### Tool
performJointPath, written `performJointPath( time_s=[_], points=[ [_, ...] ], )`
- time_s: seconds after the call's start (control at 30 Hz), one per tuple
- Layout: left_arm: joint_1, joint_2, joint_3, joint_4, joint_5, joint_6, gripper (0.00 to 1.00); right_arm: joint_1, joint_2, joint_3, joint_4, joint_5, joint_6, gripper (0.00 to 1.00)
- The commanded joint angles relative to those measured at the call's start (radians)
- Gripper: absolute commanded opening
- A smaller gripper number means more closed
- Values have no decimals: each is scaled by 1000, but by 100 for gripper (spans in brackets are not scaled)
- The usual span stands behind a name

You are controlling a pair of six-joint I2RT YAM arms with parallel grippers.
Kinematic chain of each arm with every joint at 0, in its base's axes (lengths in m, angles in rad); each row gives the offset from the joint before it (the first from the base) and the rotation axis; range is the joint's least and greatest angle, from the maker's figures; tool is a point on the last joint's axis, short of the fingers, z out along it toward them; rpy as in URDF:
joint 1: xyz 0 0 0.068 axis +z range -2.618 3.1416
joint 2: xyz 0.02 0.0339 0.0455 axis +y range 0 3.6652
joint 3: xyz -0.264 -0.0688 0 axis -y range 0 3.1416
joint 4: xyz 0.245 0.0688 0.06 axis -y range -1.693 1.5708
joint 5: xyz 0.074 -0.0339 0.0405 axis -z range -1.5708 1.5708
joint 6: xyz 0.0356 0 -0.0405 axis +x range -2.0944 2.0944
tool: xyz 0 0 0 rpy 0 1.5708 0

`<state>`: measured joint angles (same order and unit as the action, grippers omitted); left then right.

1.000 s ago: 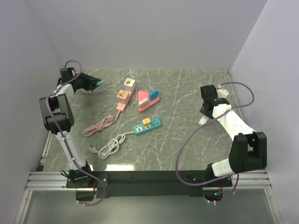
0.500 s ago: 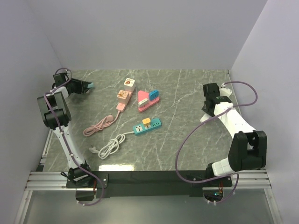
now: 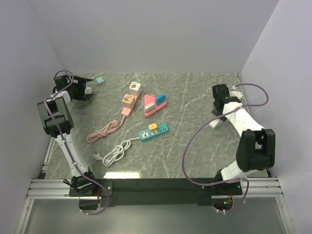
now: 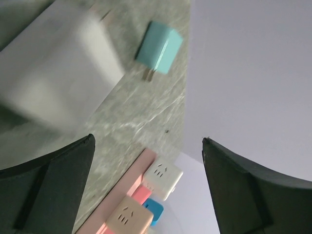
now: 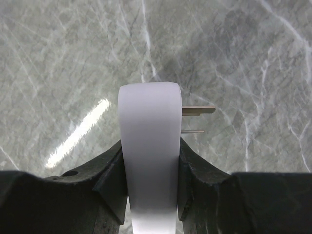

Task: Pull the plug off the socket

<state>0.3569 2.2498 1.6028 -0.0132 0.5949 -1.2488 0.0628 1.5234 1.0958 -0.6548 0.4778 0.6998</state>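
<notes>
My left gripper is open at the back left of the table, with nothing between its dark fingers. A small teal plug lies loose on the marble just beyond it, also visible as the teal plug from above. A blurred white block sits close to the left wrist camera. My right gripper is shut on a white plug whose two metal prongs point right, above bare marble. A pink socket strip carries two cream cube plugs.
A red-pink strip with a blue plug and a teal strip with an orange plug lie mid-table. A pink cable and a white cable coil at the front left. Grey walls close the back and sides.
The left gripper has swung back towards the left wall and opened; the teal plug it held now lies on the table. The right arm shifted slightly, still holding the white plug.
</notes>
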Motion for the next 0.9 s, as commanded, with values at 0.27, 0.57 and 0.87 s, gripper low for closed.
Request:
performJointPath(
  time_s=[0.27, 0.57, 0.87],
  points=[
    [-48, -384, -222, -91, 57, 153, 99, -41, 257, 268, -221, 278, 125, 0],
    [-131, -660, -414, -174, 72, 336, 99, -58, 369, 432, -305, 401, 194, 0],
    [-252, -863, -543, -186, 63, 427, 99, -101, 596, 725, -440, 527, 181, 1]
  ],
)
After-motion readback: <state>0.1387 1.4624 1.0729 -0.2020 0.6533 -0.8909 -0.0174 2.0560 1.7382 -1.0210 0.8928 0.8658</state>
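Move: The yellow plug on the teal strip lies about 28 cm back and 42 cm right of the open left hand, slightly below it; the round white plug on the pink triangle is 14 cm back, 38 right, and the near cube plug 9 back, 26 right. The right hand, still gripping a white plug, has bare table some 8 cm ahead, 10 right and 6 below; the yellow plug is 5 cm back, 39 left of it. Open left hand retreats about 17 cm, right and up, towards the strips; right hand carries its plug right and forward. ##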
